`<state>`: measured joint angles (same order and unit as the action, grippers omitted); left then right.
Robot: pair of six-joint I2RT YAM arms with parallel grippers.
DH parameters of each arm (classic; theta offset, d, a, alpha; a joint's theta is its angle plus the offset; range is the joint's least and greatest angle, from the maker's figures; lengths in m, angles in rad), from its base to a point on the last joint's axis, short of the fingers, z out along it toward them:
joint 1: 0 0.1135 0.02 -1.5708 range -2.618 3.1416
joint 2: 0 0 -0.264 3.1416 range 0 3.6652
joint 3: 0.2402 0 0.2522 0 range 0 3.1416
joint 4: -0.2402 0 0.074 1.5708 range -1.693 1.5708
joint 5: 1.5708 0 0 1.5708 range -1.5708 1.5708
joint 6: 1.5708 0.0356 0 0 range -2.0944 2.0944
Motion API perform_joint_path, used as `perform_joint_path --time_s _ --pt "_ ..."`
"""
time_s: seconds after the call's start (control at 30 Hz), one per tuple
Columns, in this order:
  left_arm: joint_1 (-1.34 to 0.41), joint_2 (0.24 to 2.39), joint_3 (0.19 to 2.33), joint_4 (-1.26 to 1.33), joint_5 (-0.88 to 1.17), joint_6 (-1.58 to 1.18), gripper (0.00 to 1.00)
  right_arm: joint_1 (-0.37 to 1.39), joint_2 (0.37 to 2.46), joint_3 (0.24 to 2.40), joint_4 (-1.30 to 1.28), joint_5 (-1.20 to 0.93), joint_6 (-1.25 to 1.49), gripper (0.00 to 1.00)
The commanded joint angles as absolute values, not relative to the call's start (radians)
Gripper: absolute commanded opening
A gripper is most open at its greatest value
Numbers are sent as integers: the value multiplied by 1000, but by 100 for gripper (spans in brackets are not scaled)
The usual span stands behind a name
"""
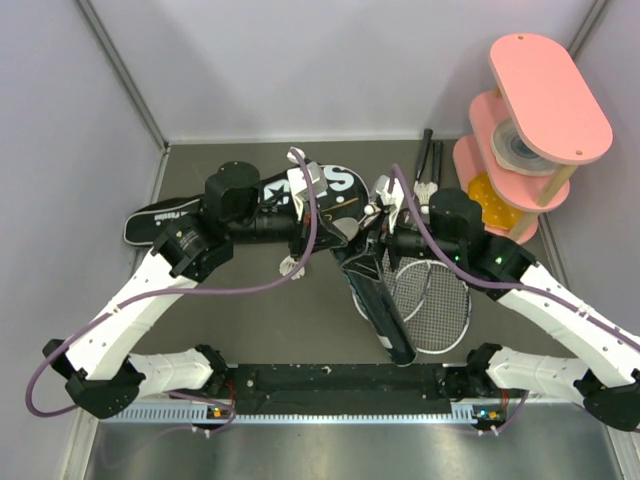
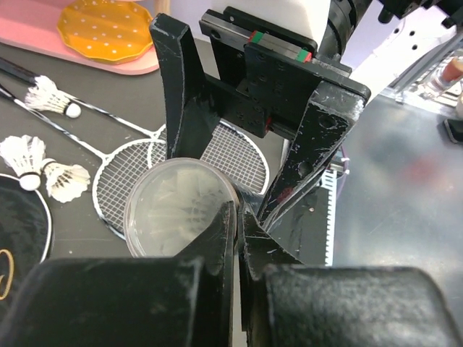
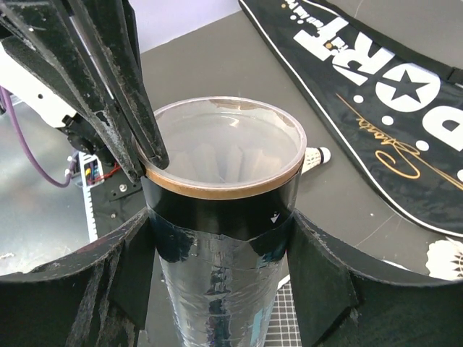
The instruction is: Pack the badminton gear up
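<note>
My right gripper (image 3: 221, 233) is shut on the long black shuttle tube (image 3: 217, 282), which it holds tilted up just below the clear lid (image 3: 224, 144). My left gripper (image 2: 240, 214) is shut, its tips pinching the rim of that lid (image 2: 173, 210). In the top view the tube (image 1: 380, 305) slants over two silver rackets (image 1: 435, 300), between the left gripper (image 1: 345, 245) and the right gripper (image 1: 368, 252). Three white shuttlecocks (image 2: 52, 98) (image 2: 18, 155) (image 2: 66, 181) lie on the table beside the rackets (image 2: 119, 177). The black SPORT bag (image 1: 160, 218) (image 3: 376, 72) lies at the back left.
A pink tiered stand (image 1: 540, 100) with an orange dotted plate (image 2: 105, 29) stands at the back right. Grey walls enclose the table on three sides. The arms' black base rail (image 1: 330, 385) runs along the near edge.
</note>
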<state>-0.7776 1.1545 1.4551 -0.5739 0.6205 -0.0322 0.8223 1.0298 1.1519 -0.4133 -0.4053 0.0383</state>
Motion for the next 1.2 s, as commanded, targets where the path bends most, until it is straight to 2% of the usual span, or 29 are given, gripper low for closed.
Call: perform_joint_path --time_s 0.0,0.2,0.5,0.63,0.8,0.93,0.97,1.17 --pt "-732 1115 1464 -532 750 -168 0 813 996 1121 -373 -318 -37 23" --pt "-525 1046 1364 -264 945 -474 0 813 977 1072 -374 -301 -46 22" --pt "-476 992 1382 -271 816 -483 0 813 985 1045 -356 -282 -44 20" --pt "-476 970 1385 -327 662 -433 0 813 977 1034 -347 -229 -20 20" --pt "-477 985 1292 -371 419 -433 0 813 913 1035 -351 69 119 21" --pt "-508 1086 1236 -370 293 -425 0 813 819 1017 -353 233 179 22" --pt "-558 1106 1218 -365 187 -410 0 811 804 1014 -354 270 181 22" --pt "-713 1374 1227 -371 -70 -414 0 811 690 1002 -353 299 189 23"
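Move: The clear lid on the mouth of the upright tube is already pinched at its rim by the left fingers, its middle about 3 cm ahead, 2 cm right and 1 cm below. From that hand the tube's middle lies some 6 cm back, 8 right and 18 below; on the table, roughly 37 cm down, a lone shuttlecock lies 15 ahead, 11 left, and the shuttlecock pair 30 ahead, 13 right. From the right hand, gripping the tube, the lid is 3 cm ahead, 4 left, 6 up. The lid is pried off the tube's mouth by the shut left fingers, which tip it and draw left, then rise about 6 cm, before sweeping forward and down over the table, turning some 40 degrees counter-clockwise. The right hand keeps its grip around the tube, dips about 4 cm, then carries the tube right and a little forward, rising again and turning clockwise. ##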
